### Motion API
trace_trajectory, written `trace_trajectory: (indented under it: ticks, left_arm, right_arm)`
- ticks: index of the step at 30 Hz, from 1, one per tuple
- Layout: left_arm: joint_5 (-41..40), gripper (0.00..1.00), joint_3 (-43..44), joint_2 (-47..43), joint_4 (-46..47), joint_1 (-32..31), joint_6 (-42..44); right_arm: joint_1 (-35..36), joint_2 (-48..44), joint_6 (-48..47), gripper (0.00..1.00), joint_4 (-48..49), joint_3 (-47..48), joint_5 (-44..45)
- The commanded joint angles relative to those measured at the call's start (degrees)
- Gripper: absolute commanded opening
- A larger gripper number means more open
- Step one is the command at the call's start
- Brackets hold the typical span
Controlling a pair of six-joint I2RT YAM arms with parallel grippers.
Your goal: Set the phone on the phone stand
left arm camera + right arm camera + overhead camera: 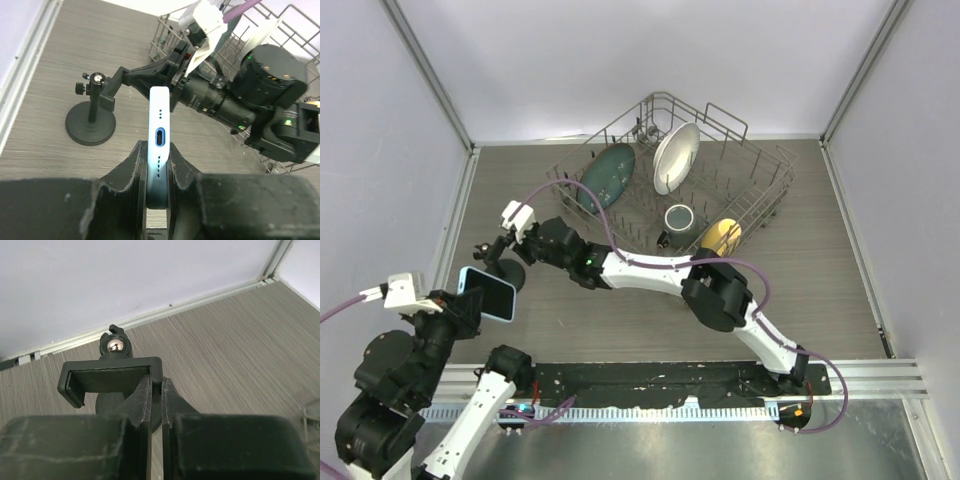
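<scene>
The phone (487, 294), black screen in a light blue case, is held by my left gripper (468, 303) above the table's left front. In the left wrist view the phone (159, 120) stands edge-on between the shut fingers, charging port facing the camera. The black phone stand (504, 270) stands just beyond it, with a round base (91, 128) and an upright arm. My right gripper (523, 236) reaches over from the right and is shut on the right end of the stand's cradle (107, 379). The stand's ball joint (115, 346) shows behind the cradle.
A wire dish rack (760, 195) stands at the back centre, holding a dark green plate (606, 177), a white plate (676, 157), a dark cup (679, 219) and a yellow item (720, 237). White walls close the left, back and right sides.
</scene>
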Motion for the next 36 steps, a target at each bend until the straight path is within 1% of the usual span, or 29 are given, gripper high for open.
trace_trajectory:
  ticks: [1,3,5,8,14,16,21,27,30,31,32,33,35,36]
  left_arm:
    - [3.79,0.00,-3.46,-0.46,12.10,-0.21,-1.21]
    - [4.23,0.00,-5.31,-0.38,12.99,-0.13,-1.04]
    - [4.50,0.00,-6.80,-0.46,14.48,-0.21,-0.43]
    - [4.67,0.00,-8.47,-0.38,16.42,-0.13,-0.34]
    - [8.53,0.00,-9.97,0.15,18.53,-0.13,-0.16]
    - [12.30,0.00,-10.76,0.15,19.67,-0.13,2.46]
    - [17.32,0.00,-13.04,-0.29,22.22,-0.21,6.95]
    - [22.42,0.00,-14.45,-0.56,27.49,-0.13,11.52]
    - [21.12,0.00,-14.80,0.15,29.25,-0.13,13.29]
    - [21.55,0.00,-14.89,0.41,29.78,-0.13,13.72]
    - [22.42,0.00,-14.98,0.41,31.26,-0.13,14.42]
    - [23.65,0.00,-15.16,0.50,31.97,-0.13,14.95]
    - [27.95,0.00,-14.46,1.29,32.25,-0.13,15.66]
    - [29.45,0.00,-14.02,1.73,32.07,-0.13,16.36]
  right_arm:
    - [0.34,-10.87,1.15,0.01,2.73,-9.32,4.92]
    - [0.34,-14.90,1.32,0.01,3.78,-14.77,5.97]
    - [0.34,-17.02,1.41,0.01,5.10,-20.02,6.68]
    - [0.34,-20.46,1.59,0.01,6.59,-25.31,7.12]
    - [0.34,-23.71,1.33,0.01,8.18,-30.60,7.65]
    - [0.34,-24.41,1.59,0.01,8.88,-32.44,8.52]
    - [-0.09,-27.31,1.94,0.01,10.29,-36.49,8.35]
    - [-1.67,-28.81,2.03,0.01,8.09,-38.16,3.53]
    - [-2.38,-29.60,2.38,0.01,7.65,-39.13,0.02]
    - [-3.34,-30.04,2.64,0.01,7.48,-39.30,-1.56]
    - [-3.87,-30.13,2.64,0.01,6.43,-39.31,-7.32]
    - [-4.40,-30.22,2.56,0.01,5.64,-39.05,-9.82]
    - [-5.63,-29.96,2.29,0.01,3.71,-37.99,-14.30]
    - [-5.98,-29.69,2.29,0.01,3.00,-37.55,-14.93]
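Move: The left hand holds the phone upright, charging end up; the phone stand's clamp lies about 15 cm ahead of this hand, 4 cm to its left and 11 cm below. The right hand already pinches the clamp's end, the clamp's middle being about 4 cm back and 2 cm left; the phone is some 15 cm back, 2 cm right and 6 cm above it. The stand's round base sits some 5 cm back, 5 cm left and 13 cm below the right hand. With its fingers still shut on the clamp's end, the right hand drags the phone stand some 12 cm to the right and slightly back, almost level, quickly at first and then easing off. The left hand keeps its pinch on the phone and carries it right by about 8 cm and forward by nearly 5, closing on the clamp, dipping about 3 cm on the way before rising most of that back, while it swings clockwise some 20 degrees and tips slightly up. ##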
